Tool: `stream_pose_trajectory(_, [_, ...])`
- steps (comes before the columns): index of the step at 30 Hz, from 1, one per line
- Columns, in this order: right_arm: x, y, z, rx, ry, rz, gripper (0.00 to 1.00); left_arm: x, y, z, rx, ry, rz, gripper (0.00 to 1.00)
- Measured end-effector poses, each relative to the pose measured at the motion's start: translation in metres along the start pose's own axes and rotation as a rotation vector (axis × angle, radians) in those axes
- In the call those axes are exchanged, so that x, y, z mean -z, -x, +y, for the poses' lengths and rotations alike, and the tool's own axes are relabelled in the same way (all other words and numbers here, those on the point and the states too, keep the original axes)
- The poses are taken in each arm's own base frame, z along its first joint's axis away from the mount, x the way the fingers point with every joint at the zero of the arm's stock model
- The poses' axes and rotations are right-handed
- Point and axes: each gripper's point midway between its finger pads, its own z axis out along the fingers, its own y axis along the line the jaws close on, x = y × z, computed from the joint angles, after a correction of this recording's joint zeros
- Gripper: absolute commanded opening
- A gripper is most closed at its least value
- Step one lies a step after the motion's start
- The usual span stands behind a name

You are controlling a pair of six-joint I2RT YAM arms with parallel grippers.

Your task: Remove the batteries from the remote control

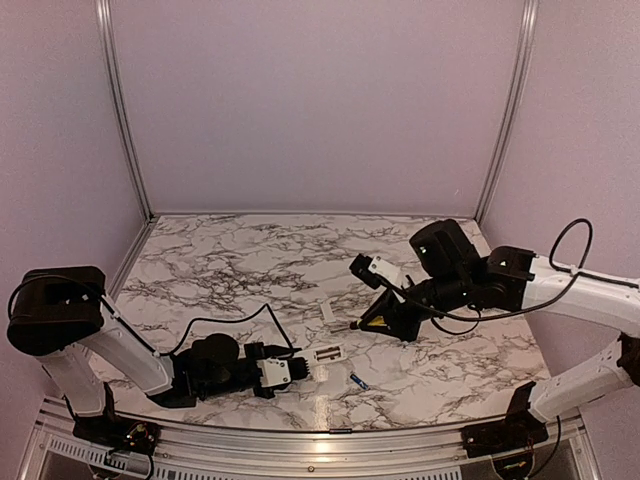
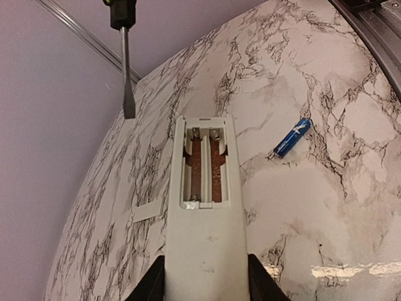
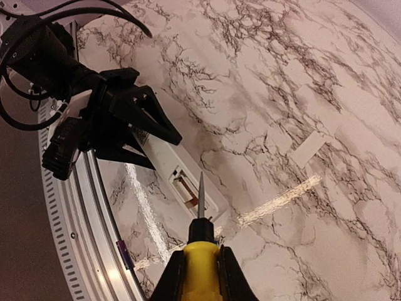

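Observation:
The white remote control [image 2: 203, 241] is held up off the table, tilted, with its back up, and my left gripper [image 2: 205, 285] is shut on its near end. Its battery compartment [image 2: 203, 169] is uncovered and shows only brown strips and metal contacts. One blue battery [image 2: 292, 137] lies on the marble to the right of the remote [image 1: 322, 355], also seen in the top view as a battery [image 1: 358, 381]. My right gripper [image 3: 200, 257] is shut on a yellow-handled screwdriver [image 3: 200, 266]. Its blade [image 2: 127, 81] hovers above the remote's far end, apart from it.
A small flat white cover piece [image 1: 328, 311] lies on the marble table [image 1: 240, 270] beyond the remote. The metal rail [image 1: 330, 440] runs along the near edge, and a small bluish piece [image 3: 123, 254] shows at it. Pale walls enclose the other sides.

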Motion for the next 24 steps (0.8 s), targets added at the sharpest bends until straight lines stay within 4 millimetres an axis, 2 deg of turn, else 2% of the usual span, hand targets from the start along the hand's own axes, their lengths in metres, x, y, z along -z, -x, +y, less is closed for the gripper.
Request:
stream_pose_trajectory(7, [0.041,0.039,-0.018,-0.043,-0.165,-0.209,0.00,0.002,-0.005,-0.003,0.008,-0.015,0.013,0.00])
stream_pose_trajectory(11, [0.060,0.045,-0.036,-0.090,-0.292,-0.294,0.00,0.002,-0.007,-0.003,0.013,-0.014,0.015,0.00])
stream_pose_trajectory(16, [0.066,0.030,-0.064,-0.174,-0.446,-0.332,0.00,0.002,-0.008,-0.004,0.016,-0.016,0.018,0.00])
stream_pose_trajectory(24, [0.048,-0.025,-0.102,-0.299,-0.627,-0.337,0.00,0.002,-0.008,-0.004,0.018,-0.018,0.016,0.00])
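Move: My right hand holds the screwdriver up at height; the clear marble I carry it towards lies about 8 cm ahead, 12 cm right and 17 cm below. Nearly under that hand is the loose blue battery, some 4 cm left and 2 cm back, on the table; the remote's open compartment is about 12 cm left, 2 cm ahead, 11 cm lower. From my left hand, which grips the remote, that clear spot is 8 cm ahead and 28 cm right. I swing the screwdriver away from the emptied remote in an arc with my right hand: first up about 6 cm while heading forward, then sinking back to the starting height as I swing right, ending around 9 cm right and 7 cm ahead. The wrist turns some 40 degrees clockwise so the tip points more forward; fingers keep their hold. My left hand keeps the remote practically still. ##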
